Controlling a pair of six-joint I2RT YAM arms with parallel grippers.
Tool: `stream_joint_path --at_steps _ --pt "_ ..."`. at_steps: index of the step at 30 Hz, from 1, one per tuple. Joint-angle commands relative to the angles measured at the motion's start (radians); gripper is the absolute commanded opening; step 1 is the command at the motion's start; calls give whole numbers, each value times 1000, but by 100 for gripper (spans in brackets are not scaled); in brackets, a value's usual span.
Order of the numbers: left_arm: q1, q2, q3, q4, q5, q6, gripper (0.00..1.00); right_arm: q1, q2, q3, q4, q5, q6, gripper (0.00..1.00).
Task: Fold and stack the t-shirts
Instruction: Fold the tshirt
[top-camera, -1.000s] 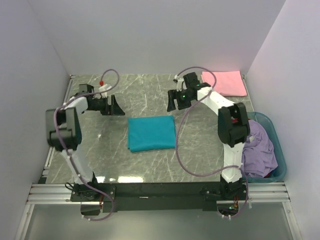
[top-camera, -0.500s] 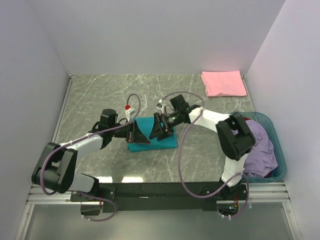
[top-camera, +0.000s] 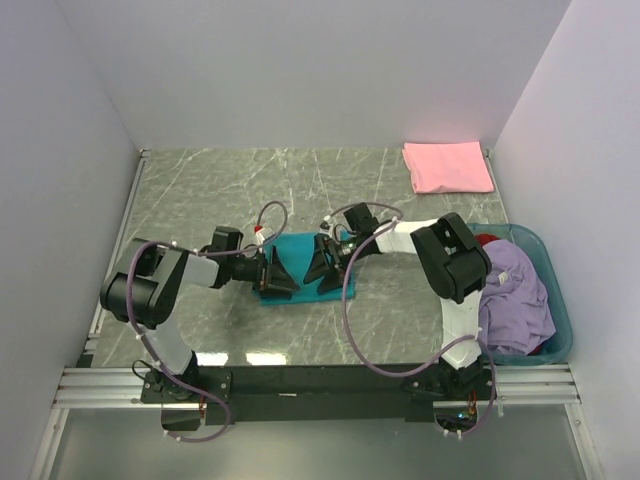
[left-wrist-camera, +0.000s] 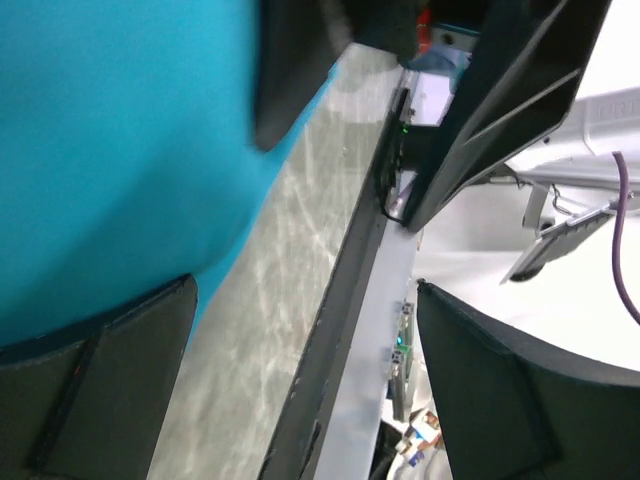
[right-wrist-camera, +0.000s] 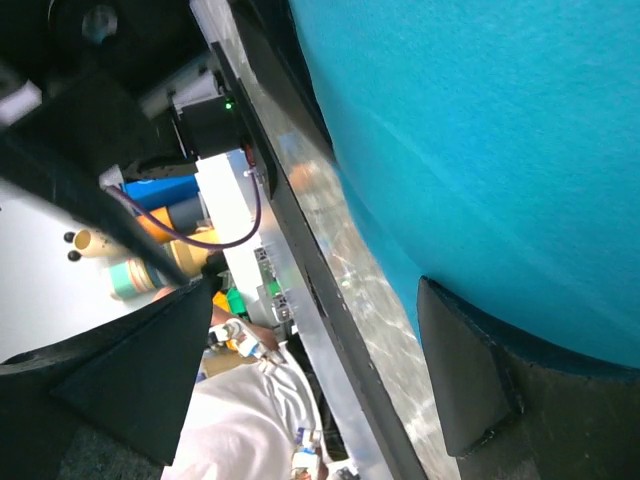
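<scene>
A folded teal t-shirt (top-camera: 300, 252) lies flat at the table's middle. My left gripper (top-camera: 277, 274) is open, low over its left near part; the left wrist view shows the teal cloth (left-wrist-camera: 110, 150) by one finger (left-wrist-camera: 90, 400), the gripper (left-wrist-camera: 300, 385) holding nothing. My right gripper (top-camera: 322, 262) is open, low over its right near part; the right wrist view shows the cloth (right-wrist-camera: 480, 130) by one finger (right-wrist-camera: 500, 400), the gripper (right-wrist-camera: 315, 385) empty. A folded pink t-shirt (top-camera: 447, 166) lies at the far right. A lavender t-shirt (top-camera: 515, 295) and a bit of a red one (top-camera: 484, 240) sit in the basket.
A rigid teal plastic basket (top-camera: 560, 310) stands at the right edge beside the right arm's base. White walls close the table on three sides. A metal rail (top-camera: 320, 385) runs along the near edge.
Both grippers moved from the far half of the table down onto the teal shirt, then shifted a little nearer and lower over it. The shirts have not moved.
</scene>
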Motion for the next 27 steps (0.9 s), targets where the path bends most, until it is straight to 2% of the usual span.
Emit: stream_joint_path --at_steps 1,5,9,13,16,17,18,21,27 --pt "75 50 36 -194 -59 187 99 -51 31 -14 -89 96 -116 90" --pt "117 40 97 -404 -66 364 99 -80 -2 -8 -263 117 -282 90" --pt "118 -39 120 -493 -40 420 99 -82 -58 4 -381 131 -398 89" --pt "123 -171 140 -581 18 475 99 -88 -184 53 -484 119 -489 89" --pt "120 -257 137 -488 33 396 99 -79 -239 32 -473 73 -485 89" --pt "117 -257 126 -422 32 275 100 -70 -238 23 -438 59 -459 89" --pt "111 -248 119 -291 29 227 99 -62 -232 17 -421 50 -449 89" --pt "89 -129 148 -164 -2 109 100 -54 -139 24 -386 40 -435 89" --pt "134 54 143 -4 -26 0 99 -120 10 33 -426 66 -486 87"
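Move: The folded teal t-shirt lies right under both low, open hands: its middle is about 5 cm ahead of the left hand and 6 cm to its right, and some 4 cm ahead of the right hand and 4 cm to its left, barely 1 cm lower. The folded pink t-shirt is roughly 30 cm ahead of the right hand and 30 cm to its right. The purple t-shirt in the bin is about 46 cm to the right of the right hand and 4 cm back. The folded teal t-shirt is smoothed outward from its near half, both open grippers lying sideways on the cloth: the left slides about 3.5 cm left, the right about 5 cm right and slightly back. Both then hop: the left rises some 5 cm, swings forward and sinks most of the way over the shirt's left part; the right lifts about 4 cm and comes back down by the near right corner. ##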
